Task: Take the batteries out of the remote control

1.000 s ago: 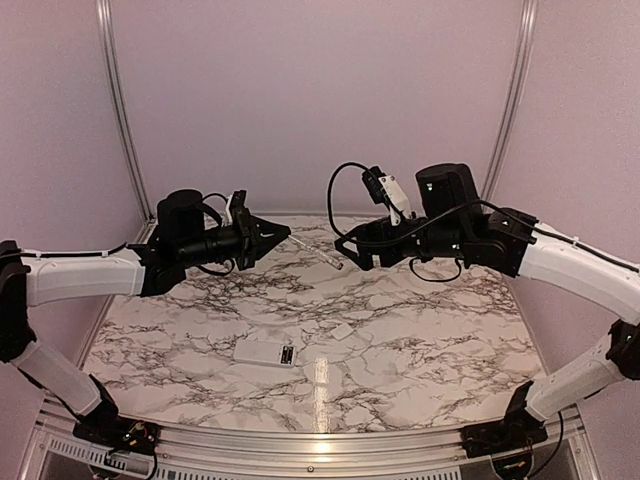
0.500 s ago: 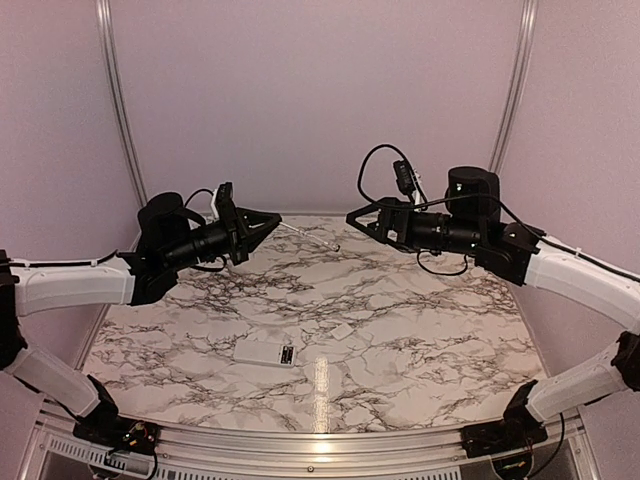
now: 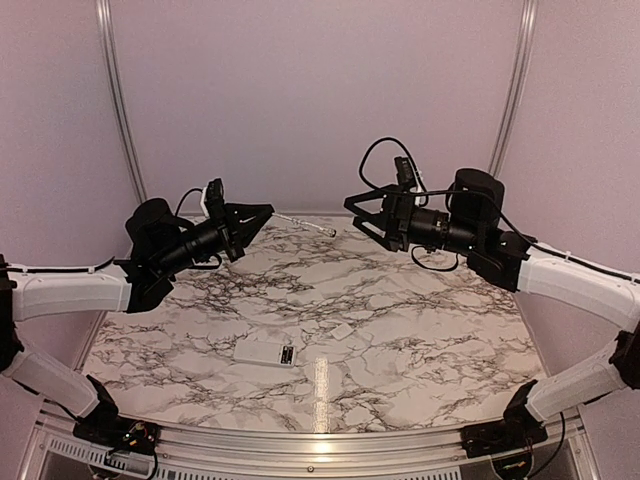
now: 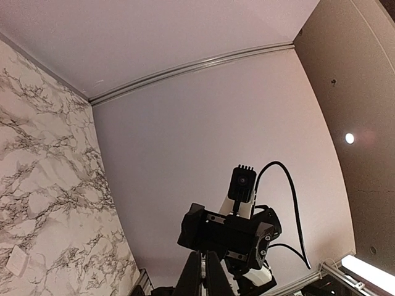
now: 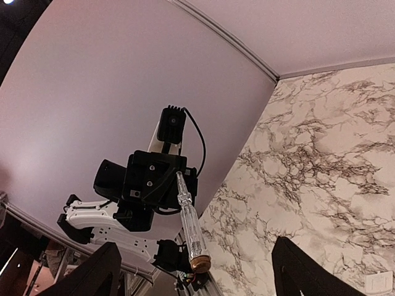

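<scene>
The remote control [image 3: 264, 352] lies flat on the marble table near the front, its dark recess [image 3: 287, 355] at its right end. The batteries are too small to make out. My left gripper [image 3: 268, 211] hangs high over the back left, shut on a thin pale rod [image 3: 303, 222] that points right. In the right wrist view the rod [image 5: 192, 229] sticks out of the left gripper towards the camera. My right gripper [image 3: 355, 213] faces it from the right, open, its fingers [image 5: 106, 271] wide apart and just short of the rod's tip. The left fingers [image 4: 196, 279] are pressed together.
A small white squarish cover piece [image 3: 342, 331] lies on the table [image 3: 430, 330] right of the remote. Plain walls with metal rails [image 3: 118, 110] close in the back and sides. Both arms are raised well above the tabletop.
Both grippers rose. The left one pulled back to the left with the rod, now level. The right one swung up and turned to face the rod's tip.
</scene>
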`<state>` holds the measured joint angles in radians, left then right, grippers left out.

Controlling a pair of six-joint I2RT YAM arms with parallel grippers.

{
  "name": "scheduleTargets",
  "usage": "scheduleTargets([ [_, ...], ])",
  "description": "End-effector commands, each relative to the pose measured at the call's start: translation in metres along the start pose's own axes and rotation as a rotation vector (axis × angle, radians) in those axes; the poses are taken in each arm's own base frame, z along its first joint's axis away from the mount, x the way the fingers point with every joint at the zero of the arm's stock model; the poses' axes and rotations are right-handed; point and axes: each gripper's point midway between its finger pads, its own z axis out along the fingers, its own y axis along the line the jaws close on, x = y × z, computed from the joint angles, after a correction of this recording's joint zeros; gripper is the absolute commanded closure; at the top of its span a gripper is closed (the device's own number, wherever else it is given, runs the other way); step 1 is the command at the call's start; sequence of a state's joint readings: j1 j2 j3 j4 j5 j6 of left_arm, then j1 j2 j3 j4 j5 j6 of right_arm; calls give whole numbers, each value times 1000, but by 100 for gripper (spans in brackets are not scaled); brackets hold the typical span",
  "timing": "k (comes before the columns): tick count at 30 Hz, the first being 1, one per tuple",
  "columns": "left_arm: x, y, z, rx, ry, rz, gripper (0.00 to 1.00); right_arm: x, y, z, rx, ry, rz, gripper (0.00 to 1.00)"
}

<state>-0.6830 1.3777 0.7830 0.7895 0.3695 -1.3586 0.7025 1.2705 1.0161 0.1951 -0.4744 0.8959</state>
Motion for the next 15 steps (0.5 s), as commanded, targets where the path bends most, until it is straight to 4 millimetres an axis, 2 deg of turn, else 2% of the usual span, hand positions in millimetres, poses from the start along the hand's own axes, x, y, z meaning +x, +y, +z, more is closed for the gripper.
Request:
scheduleTargets([
  [1, -3, -18, -1, 84, -23, 13, 100, -6, 8, 10, -83, -5, 112, 18],
  [6, -3, -20, 1, 111, -23, 13, 100, -5, 8, 20, -110, 21, 178, 25],
  [9, -4, -19, 4, 113, -20, 19, 100, -6, 10, 25, -127, 35, 199, 32],
  [15, -5, -12, 10, 107, -21, 17, 100, -5, 13, 31, -157, 65, 222, 40],
])
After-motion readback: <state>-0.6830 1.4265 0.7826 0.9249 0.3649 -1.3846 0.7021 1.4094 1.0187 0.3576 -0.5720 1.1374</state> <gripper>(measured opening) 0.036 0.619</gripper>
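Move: The left gripper already holds the screwdriver by its shaft, handle end pointing at the open right gripper. From the right hand, the screwdriver's middle lies about 9 cm left, 1 cm back and 1 cm below; from the left hand it is some 5 cm right, 1 cm back and 1 cm below. On the table about 31 cm below the right hand, the battery cover lies roughly 8 cm back and level sideways, and the remote control 13 cm back and 17 cm left. Bring the right gripper left and slightly down, with a touch forward, about 3.5 cm onto the screwdriver's capped handle end, tipping the wrist some 15 degrees and narrowing the fingers part-way around it without shutting. Keep the left gripper pinched on the shaft, lifting it nearly 2 cm, then letting it sink about 1 cm. ##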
